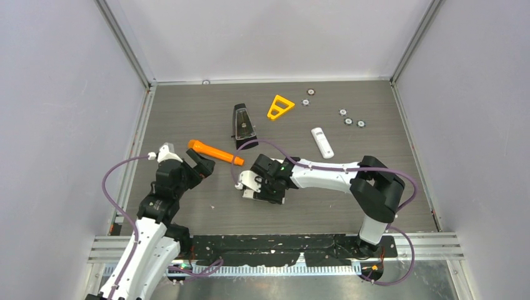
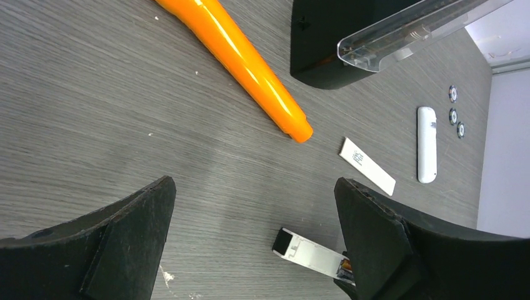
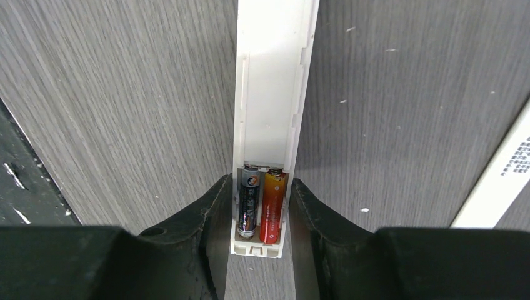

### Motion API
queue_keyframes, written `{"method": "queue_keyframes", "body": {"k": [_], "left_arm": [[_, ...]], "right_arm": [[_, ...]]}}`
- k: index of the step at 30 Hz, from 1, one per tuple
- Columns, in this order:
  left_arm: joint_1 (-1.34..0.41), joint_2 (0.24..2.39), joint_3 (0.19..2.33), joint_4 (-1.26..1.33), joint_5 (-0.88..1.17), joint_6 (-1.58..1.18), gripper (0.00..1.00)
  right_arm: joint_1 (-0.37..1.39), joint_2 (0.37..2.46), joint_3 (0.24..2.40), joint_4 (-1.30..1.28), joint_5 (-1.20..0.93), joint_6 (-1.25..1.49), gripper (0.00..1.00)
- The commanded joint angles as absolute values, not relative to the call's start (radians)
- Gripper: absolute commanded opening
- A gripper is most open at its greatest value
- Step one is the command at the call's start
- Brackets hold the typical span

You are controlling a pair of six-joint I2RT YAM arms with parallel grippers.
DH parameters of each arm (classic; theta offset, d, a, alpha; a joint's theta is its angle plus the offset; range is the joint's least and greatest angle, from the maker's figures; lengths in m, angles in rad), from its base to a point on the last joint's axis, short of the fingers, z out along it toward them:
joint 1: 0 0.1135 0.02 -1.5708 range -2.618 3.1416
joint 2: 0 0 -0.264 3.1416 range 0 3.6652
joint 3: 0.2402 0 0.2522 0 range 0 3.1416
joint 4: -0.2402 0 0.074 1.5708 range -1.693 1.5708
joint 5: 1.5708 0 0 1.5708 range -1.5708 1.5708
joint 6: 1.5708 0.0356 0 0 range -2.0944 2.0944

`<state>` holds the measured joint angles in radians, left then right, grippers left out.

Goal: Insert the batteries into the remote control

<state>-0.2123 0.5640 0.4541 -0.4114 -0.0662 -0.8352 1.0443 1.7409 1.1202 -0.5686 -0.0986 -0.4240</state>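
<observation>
The white remote control (image 3: pixel 270 94) lies on its face on the grey table, its battery bay uncovered. Two batteries sit side by side in the bay, a dark grey one (image 3: pixel 249 203) and an orange-red one (image 3: pixel 273 207). My right gripper (image 3: pixel 259 212) is shut on the remote's sides at the bay end. In the top view it (image 1: pixel 259 189) is at mid table. My left gripper (image 2: pixel 255 187) stands wide open with nothing between its fingers, just left of the remote's far end (image 2: pixel 309 251). Seen from above, the left gripper (image 1: pixel 201 164) hovers near the orange tool.
An orange handle-shaped tool (image 1: pixel 215 152) lies behind the left gripper. A black box with a clear lid (image 1: pixel 242 122) and a yellow triangle (image 1: pixel 280 106) lie farther back. A second white remote (image 1: pixel 322 142), a flat white cover (image 2: pixel 369 165) and several silver discs (image 1: pixel 348 120) are to the right.
</observation>
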Motion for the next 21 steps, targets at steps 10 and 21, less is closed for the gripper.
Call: {"method": "queue_keyframes", "body": {"k": [10, 21], "left_arm": [[-0.189, 0.609, 0.495, -0.352, -0.026, -0.818, 1.00], [-0.183, 0.619, 0.485, -0.302, 0.069, -0.797, 1.00]], "right_arm": [[1.047, 1.768, 1.185, -0.623, -0.129, -0.472, 0.57], [0.962, 1.621, 1.214, -0.590, -0.192, -0.400, 0.67]]}}
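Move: The right hand holds the remote control by its battery end, barely a centimetre above the table; the remote's middle lies about 4 cm left of the hand. The barcode strip lies some 12 cm ahead and 3 cm right, the other white remote about 18 cm ahead and 16 cm right, and the orange tube roughly 15 cm ahead and 21 cm left. From the left hand, the held remote is about 19 cm right, 5 cm back and 11 cm below. The right hand sinks the last half centimetre, fingers pointing steeply down, to set the remote control on the table, then stays almost still while both fingers open sideways off its battery end, from under half to about two thirds open. Once they are clear of the remote's two long edges, the hand begins to rise straight up, about 1 cm by the end, with hardly any turn of the wrist. ##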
